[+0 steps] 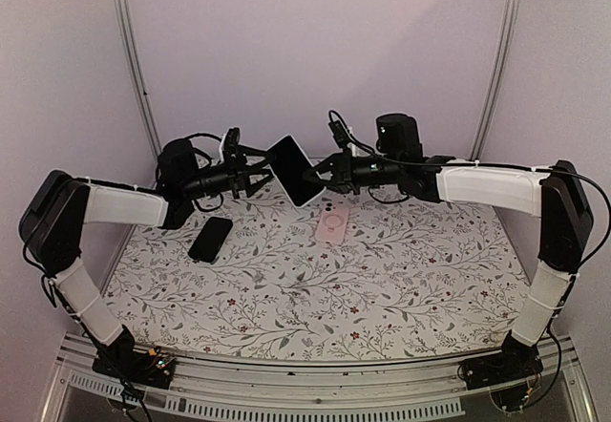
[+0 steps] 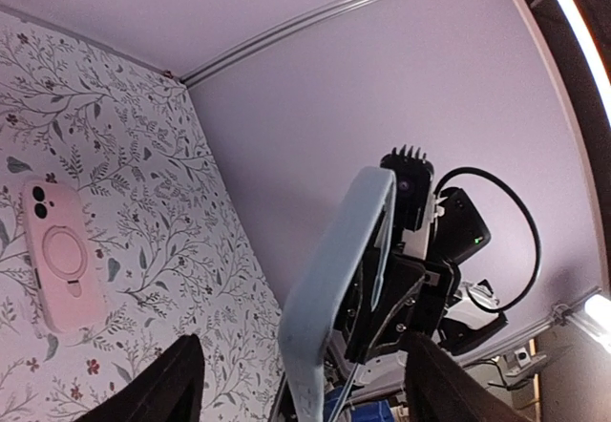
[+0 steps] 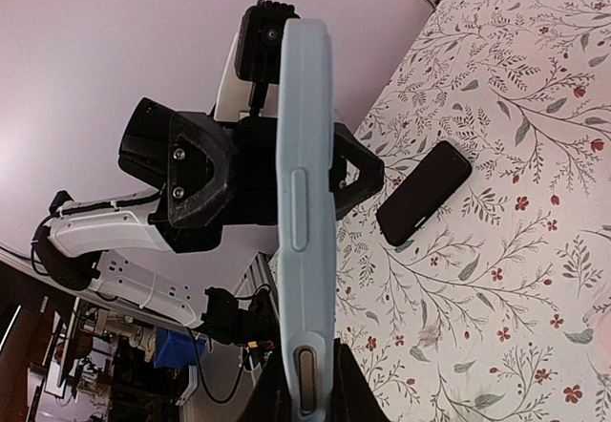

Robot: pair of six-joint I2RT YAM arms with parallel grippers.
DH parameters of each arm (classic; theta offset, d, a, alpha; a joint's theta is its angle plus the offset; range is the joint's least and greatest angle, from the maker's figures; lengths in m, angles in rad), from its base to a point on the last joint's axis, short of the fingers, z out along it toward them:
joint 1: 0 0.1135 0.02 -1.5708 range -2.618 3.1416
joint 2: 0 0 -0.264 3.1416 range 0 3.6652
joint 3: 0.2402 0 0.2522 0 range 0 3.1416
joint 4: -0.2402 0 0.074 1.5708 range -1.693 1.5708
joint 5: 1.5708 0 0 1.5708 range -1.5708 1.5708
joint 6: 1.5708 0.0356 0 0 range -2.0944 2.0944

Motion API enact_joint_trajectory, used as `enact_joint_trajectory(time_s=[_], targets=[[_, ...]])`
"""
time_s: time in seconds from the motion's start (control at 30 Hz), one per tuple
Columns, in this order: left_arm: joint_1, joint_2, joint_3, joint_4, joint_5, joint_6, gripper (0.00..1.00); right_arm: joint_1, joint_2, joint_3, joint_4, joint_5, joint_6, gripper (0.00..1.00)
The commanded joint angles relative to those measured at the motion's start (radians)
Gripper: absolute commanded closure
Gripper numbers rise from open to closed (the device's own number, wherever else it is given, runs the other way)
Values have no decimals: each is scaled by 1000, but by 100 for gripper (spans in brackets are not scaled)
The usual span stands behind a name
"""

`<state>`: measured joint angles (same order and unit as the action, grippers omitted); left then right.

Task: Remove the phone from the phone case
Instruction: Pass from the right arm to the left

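A phone (image 1: 291, 171) with a dark screen sits in a light blue case (image 3: 305, 202) and is held up in the air between the two arms. My right gripper (image 3: 307, 401) is shut on the case's lower end, one finger on each face. My left gripper (image 2: 301, 384) is open, and the case edge (image 2: 334, 279) stands between its spread fingers (image 2: 162, 389) without touching either of them. In the top view the left gripper (image 1: 256, 170) is at the phone's left edge and the right gripper (image 1: 323, 176) at its right edge.
A pink case (image 1: 332, 221) with a ring on its back lies on the floral table (image 1: 382, 279) under the right gripper. A black phone (image 1: 211, 239) lies flat at the left. Purple walls enclose the back and sides.
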<state>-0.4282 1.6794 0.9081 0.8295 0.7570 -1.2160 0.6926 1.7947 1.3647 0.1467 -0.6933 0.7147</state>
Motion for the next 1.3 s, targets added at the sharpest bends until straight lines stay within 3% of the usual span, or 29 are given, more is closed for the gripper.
enact_joint_trajectory(time_s=[0.0, 0.13, 0.33, 0.53, 0.87, 0.97, 1.1, 1.27], targets=[[-31, 28, 26, 140, 37, -59, 33, -11, -56, -13, 123, -51, 41, 100], [-38, 50, 24, 205, 36, -114, 49, -17, -60, -34, 162, -77, 76, 100], [-48, 91, 38, 305, 49, -193, 63, -30, -54, -56, 211, -117, 142, 100], [-65, 104, 59, 306, 38, -198, 71, -31, -36, -60, 249, -147, 183, 100], [-79, 108, 81, 269, 38, -198, 100, -31, -47, -78, 248, -148, 179, 97], [-80, 102, 81, 259, 32, -198, 100, -31, -58, -88, 244, -141, 168, 87], [-80, 97, 82, 247, 20, -198, 100, -31, -76, -103, 242, -136, 155, 60], [-78, 84, 85, 244, 13, -190, 100, -34, -109, -122, 211, -117, 119, 40]])
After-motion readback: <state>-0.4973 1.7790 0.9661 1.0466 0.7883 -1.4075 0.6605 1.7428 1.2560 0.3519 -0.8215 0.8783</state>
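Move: The phone in its blue case is still pinched at one edge by the right gripper. Its middle lies about 8 cm right of the left gripper and 1 cm back, level in height; from the right gripper it is some 5 cm left and 3 cm ahead. About 25 cm below the left gripper, the pink case lies 16 cm right and 5 cm ahead, and the black phone 18 cm left, level with it fore and aft. Bring the open left gripper about 4 cm to the right and slightly up onto the cased phone's left long edge, rolling some 10 degrees, and pinch near the upper corner. Keep the right grip while easing that hand slightly up and back with a small tilt; only once the left fingers are shut on the case, open the right fingers about halfway to release the opposite edge. ##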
